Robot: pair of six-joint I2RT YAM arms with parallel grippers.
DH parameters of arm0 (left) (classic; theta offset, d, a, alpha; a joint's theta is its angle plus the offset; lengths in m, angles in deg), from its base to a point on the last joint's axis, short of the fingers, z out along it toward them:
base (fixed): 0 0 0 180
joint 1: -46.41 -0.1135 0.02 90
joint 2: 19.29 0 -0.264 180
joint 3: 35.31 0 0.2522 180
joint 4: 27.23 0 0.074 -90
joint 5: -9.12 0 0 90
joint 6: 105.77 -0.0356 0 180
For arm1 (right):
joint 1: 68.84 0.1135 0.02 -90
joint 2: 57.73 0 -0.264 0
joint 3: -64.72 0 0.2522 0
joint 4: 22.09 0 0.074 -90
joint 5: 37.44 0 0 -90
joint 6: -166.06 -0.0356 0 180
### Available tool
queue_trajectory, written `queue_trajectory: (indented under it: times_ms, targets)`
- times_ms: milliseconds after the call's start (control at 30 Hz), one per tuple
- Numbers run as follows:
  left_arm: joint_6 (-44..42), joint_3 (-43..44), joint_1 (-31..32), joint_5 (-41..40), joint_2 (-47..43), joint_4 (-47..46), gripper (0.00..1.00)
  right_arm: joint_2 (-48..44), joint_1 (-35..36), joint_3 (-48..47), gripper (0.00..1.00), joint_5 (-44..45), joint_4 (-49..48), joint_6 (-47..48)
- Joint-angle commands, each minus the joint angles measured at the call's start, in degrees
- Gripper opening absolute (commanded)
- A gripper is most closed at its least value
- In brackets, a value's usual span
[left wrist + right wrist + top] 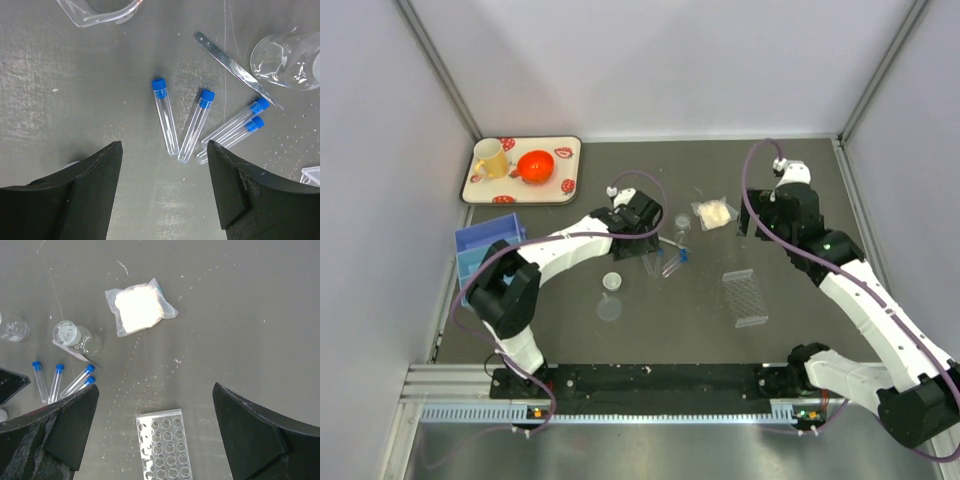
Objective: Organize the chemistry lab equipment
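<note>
Several blue-capped tubes [165, 117] lie flat on the dark table, fanned out just beyond my left gripper [164, 150]. That gripper hangs open above them with nothing between its fingers. From above, the tubes [672, 258] sit beside the left gripper [648, 258]. A thin metal rod [235, 67] and a clear flask [287, 60] lie past the tubes. The gridded clear rack [165, 445] lies flat under my right gripper [155, 390], which is wide open and empty. Near the left arm stand a funnel [611, 283] and a round cup [609, 308].
A clear bag with white contents [139, 305] lies beyond the rack. A patterned tray [570, 160] at the back left holds a yellow mug [491, 160] and an orange-red bowl [535, 165]. A blue bin [480, 240] sits at the left edge. Walls enclose three sides.
</note>
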Motion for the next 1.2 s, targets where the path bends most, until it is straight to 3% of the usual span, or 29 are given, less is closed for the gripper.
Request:
queue_trajectory:
  times_ms: [0, 400, 700, 1033, 1167]
  targets:
    - [6.9, 3.0, 0.9, -1.6, 2.1, 1.2, 0.73, -1.3, 0.2, 0.7, 0.98, -2.4, -1.4, -0.6]
    - [15.0, 3.4, 1.3, -2.4, 8.3, 1.4, 0.68, -2.4, 0.1, 1.7, 0.97, -6.8, -2.2, -0.7]
    - [16.2, 4.3, 1.7, -5.7, 11.0, 1.4, 0.59, -3.4, 0.2, 2.3, 0.97, -8.9, -2.7, -0.6]
    - [16.2, 6.0, 2.0, -7.1, 12.9, 2.1, 0.40, -3.5, 0.2, 2.5, 0.97, -10.1, -2.8, -0.4]
    - [16.3, 5.2, 2.5, -7.2, 12.9, 2.1, 0.36, -3.7, 0.2, 2.5, 0.96, -10.3, -2.8, -0.5]
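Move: The leftmost blue-capped test tube lies nearly under the left hand, its middle about 8 cm below, 2 cm ahead and 1 cm to the right. Level with that tube, the second tube lies 3 cm to its right; a close pair of tubes lies some 6 cm to its right and 1 cm farther out; the tweezers lie 5 cm to its right and 5 cm farther out. From the right hand the leftmost tube is roughly 21 cm left, 3 cm ahead and 22 cm below. Down onto the leftmost test tube goes the left hand, sinking about 6 cm, most of it early, and turning some 15 degrees counter-clockwise to line its fingers up with the tube. As the descent levels off, the fingers narrow from wide open to well under half, one on either side of the tube, not yet shut. The empty, open right hand drifts a few centimetres left and back. ##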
